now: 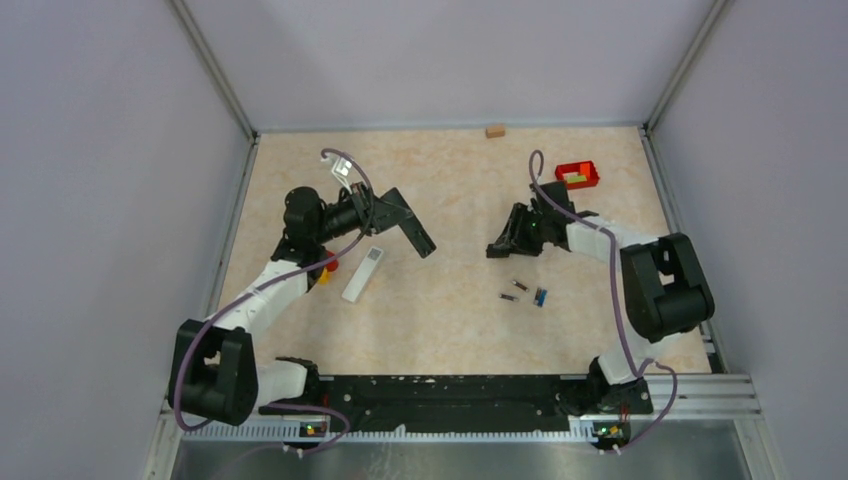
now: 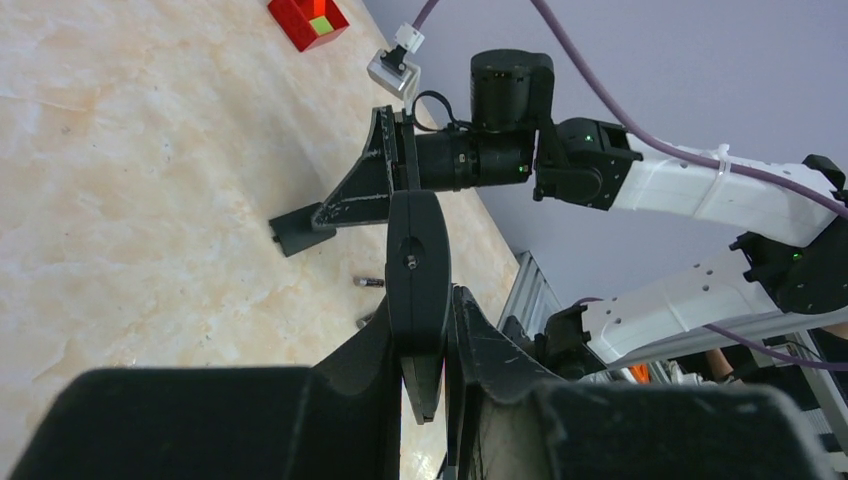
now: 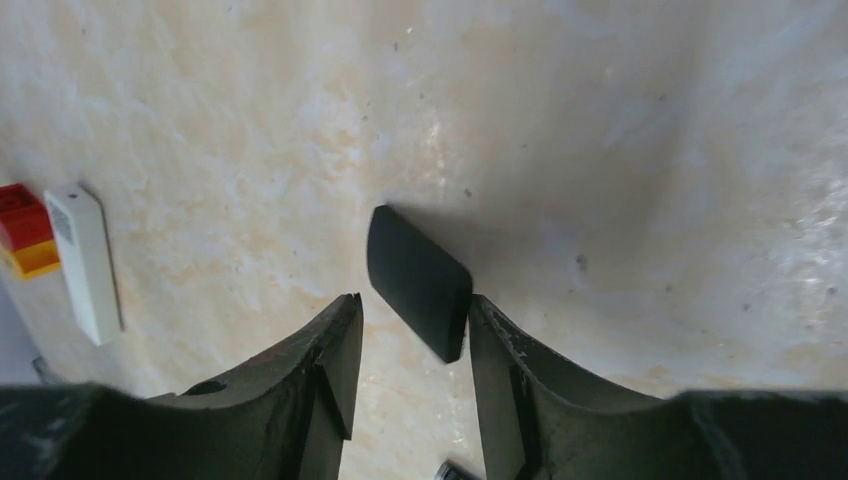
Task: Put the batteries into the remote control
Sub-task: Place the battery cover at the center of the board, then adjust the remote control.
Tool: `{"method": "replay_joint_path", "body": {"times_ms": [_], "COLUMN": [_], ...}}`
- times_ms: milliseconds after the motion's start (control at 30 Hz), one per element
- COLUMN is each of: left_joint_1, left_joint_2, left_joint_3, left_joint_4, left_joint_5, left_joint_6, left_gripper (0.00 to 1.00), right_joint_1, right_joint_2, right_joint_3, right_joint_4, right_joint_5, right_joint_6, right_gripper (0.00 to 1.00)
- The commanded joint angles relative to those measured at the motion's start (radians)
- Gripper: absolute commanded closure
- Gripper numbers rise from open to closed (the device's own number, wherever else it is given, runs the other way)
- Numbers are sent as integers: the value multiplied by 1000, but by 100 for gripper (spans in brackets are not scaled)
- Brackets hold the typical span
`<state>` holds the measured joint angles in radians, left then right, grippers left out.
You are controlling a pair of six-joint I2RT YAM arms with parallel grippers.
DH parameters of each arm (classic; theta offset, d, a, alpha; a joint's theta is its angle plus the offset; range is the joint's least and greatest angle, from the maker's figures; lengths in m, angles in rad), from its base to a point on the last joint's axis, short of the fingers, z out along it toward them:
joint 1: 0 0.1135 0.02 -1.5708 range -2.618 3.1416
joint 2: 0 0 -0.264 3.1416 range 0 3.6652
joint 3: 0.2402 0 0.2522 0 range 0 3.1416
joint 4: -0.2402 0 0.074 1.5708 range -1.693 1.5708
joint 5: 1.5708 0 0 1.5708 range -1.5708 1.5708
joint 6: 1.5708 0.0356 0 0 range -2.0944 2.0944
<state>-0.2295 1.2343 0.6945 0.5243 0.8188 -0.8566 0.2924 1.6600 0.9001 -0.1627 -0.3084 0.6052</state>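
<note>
My left gripper is shut on a black remote control and holds it above the table; in the left wrist view the remote shows edge-on between my fingers. Two dark batteries and a small blue piece lie on the table near the right arm. One battery also shows past the remote. My right gripper is open, low over the table. A flat black plate lies tilted between its tips, against the right finger.
A slim white bar-shaped device lies under the left arm beside a red and yellow block. A red bin stands at the back right. A small wooden block sits at the far edge.
</note>
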Motion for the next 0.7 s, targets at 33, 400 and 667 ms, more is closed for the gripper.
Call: {"method": "replay_joint_path", "body": {"times_ms": [33, 400, 667], "left_joint_1": [-9, -50, -94], "left_joint_2": [19, 38, 37], "left_joint_3": [45, 73, 85], "left_joint_4": [82, 85, 120], "left_joint_5": [49, 105, 201], "left_joint_6": [5, 6, 17], "left_gripper": [100, 100, 100], "right_joint_1": [-9, 112, 305], "right_joint_2": [-35, -345, -388], "right_joint_3": [87, -15, -12], "right_joint_4": [-98, 245, 421], "right_joint_5": [149, -415, -534], "right_joint_6": [-89, -217, -194], "right_gripper": [48, 31, 26]}}
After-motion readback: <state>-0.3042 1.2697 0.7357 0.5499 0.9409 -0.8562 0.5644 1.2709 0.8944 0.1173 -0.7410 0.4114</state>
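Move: The remote control, held level in the left fingers, has its middle about 21 cm left of the right hand, 5 cm back and some 21 cm above; from the left hand it is only 2 cm back and 1 cm right. The battery cover lies 2 cm left of the right hand and 2 cm below. Two loose silver batteries lie 10 cm back and 1 cm right of that hand, the blue batteries 11 cm back and 7 cm right. The battery cover is left on the board as the right fingers, already partly open, spread much wider; that hand first edges a centimetre or two forward and right, then climbs some 20 cm while swinging left and back towards the open end of the remote control, tipping up and turning counter-clockwise about 40 degrees. The left hand, keeping its pinch on the remote, draws it about 4 cm back and right, turning slightly clockwise. ##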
